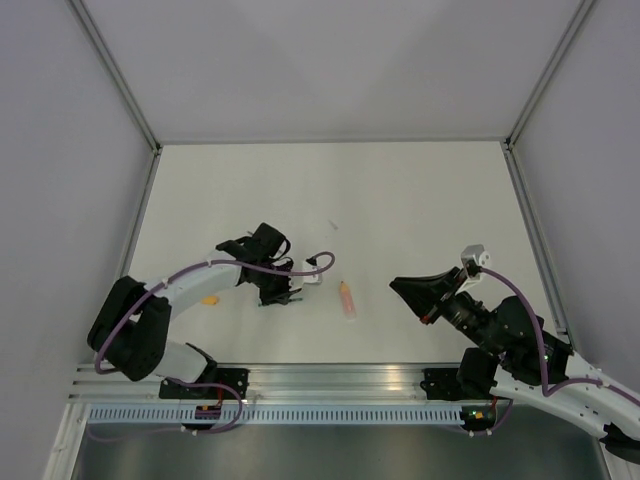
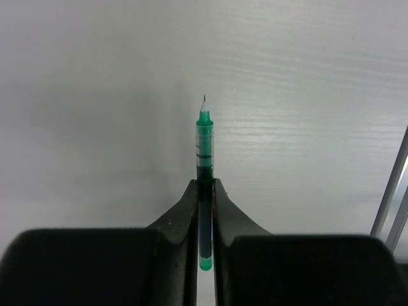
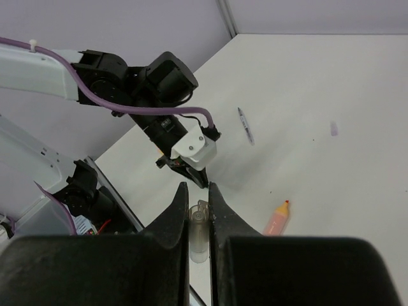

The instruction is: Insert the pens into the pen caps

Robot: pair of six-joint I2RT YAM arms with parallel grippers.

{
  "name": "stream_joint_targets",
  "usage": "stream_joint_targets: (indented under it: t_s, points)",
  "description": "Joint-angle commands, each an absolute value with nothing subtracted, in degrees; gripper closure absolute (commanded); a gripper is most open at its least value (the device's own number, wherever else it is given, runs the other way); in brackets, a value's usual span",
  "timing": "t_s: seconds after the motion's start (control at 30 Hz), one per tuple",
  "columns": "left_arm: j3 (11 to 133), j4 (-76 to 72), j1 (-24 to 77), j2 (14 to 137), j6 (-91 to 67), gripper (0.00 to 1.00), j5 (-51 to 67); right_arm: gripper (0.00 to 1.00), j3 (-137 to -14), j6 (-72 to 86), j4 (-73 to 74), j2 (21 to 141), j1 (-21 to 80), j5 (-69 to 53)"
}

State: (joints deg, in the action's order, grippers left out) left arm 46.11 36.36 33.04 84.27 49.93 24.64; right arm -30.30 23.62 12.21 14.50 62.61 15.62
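Note:
In the left wrist view my left gripper (image 2: 204, 186) is shut on the dark pen (image 2: 204, 143). Its green transparent front and fine tip stick out past the fingertips, and its green tail shows between the fingers. In the top view this gripper (image 1: 277, 294) sits low over the table. My right gripper (image 3: 197, 189) is shut on a small translucent greyish pen cap (image 3: 199, 231), held above the table and facing the left gripper. The pale orange pen (image 1: 346, 298) (image 3: 278, 218) lies loose between the two grippers. An orange-yellow pen cap (image 1: 210, 299) lies just on the near side of the left forearm.
A thin dark sliver (image 3: 245, 125) lies on the white table (image 1: 400, 200) beyond the orange pen. Grey walls with metal posts (image 1: 120, 75) close in the left, back and right. An aluminium rail (image 1: 330, 380) runs along the near edge.

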Motion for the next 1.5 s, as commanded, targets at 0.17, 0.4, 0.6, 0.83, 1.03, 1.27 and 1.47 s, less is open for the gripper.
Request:
stream_joint_targets:
  t_s: [0.17, 0.4, 0.6, 0.83, 1.03, 1.27, 1.47]
  points:
    - [45.5, 26.5, 33.3, 71.2, 35.3, 0.98, 33.0, 1.00, -32.2, 26.1, 9.1, 17.4, 62.6, 19.1]
    - [49.7, 20.0, 33.3, 63.8, 15.6, 0.98, 35.4, 1.00, -37.5, 25.3, 6.5, 28.1, 62.6, 20.9]
    - [45.5, 4.1, 33.3, 55.6, -5.3, 0.98, 42.6, 1.00, -43.8, 20.7, 0.5, 35.9, 62.6, 20.1]
    - [29.3, -22.9, 33.3, 43.9, -17.9, 0.98, 43.4, 1.00, -52.2, 16.8, -4.3, 41.6, 62.6, 14.8]
    - [24.4, -36.8, 33.3, 45.1, -27.8, 0.98, 46.0, 1.00, -56.0, 13.5, -4.5, 48.9, 62.6, 11.5]
    - [21.4, -46.6, 33.4, 46.4, -32.9, 0.98, 46.8, 1.00, -54.8, 13.5, -11.2, 55.7, 62.6, 9.8]
    - [18.9, -52.1, 33.4, 46.8, -37.2, 0.98, 46.9, 1.00, -54.6, 12.9, -16.3, 60.9, 62.6, 10.2]
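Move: The left hand, low over the table, holds the green pen; the clear cap it is bound for is about 22 cm to its right, 7 cm back and 25 cm up. The right hand, holding that cap, has the green pen some 22 cm left, 7 cm ahead and 25 cm below. The orange pen lies about 14 cm right of the left hand, level with it and 2 cm lower; the grey pen, 11 cm right and 22 cm ahead. Still pinching the green pen, the left hand lifts it some 24 cm, drifting right and a little back, and rolls about 75 degrees until the fingers point right and the nib points up towards the cap. The right hand keeps hold of the cap and brings it left about 14 cm and somewhat forward, climbing 12 cm and then sinking about 4 to come over the pen. ##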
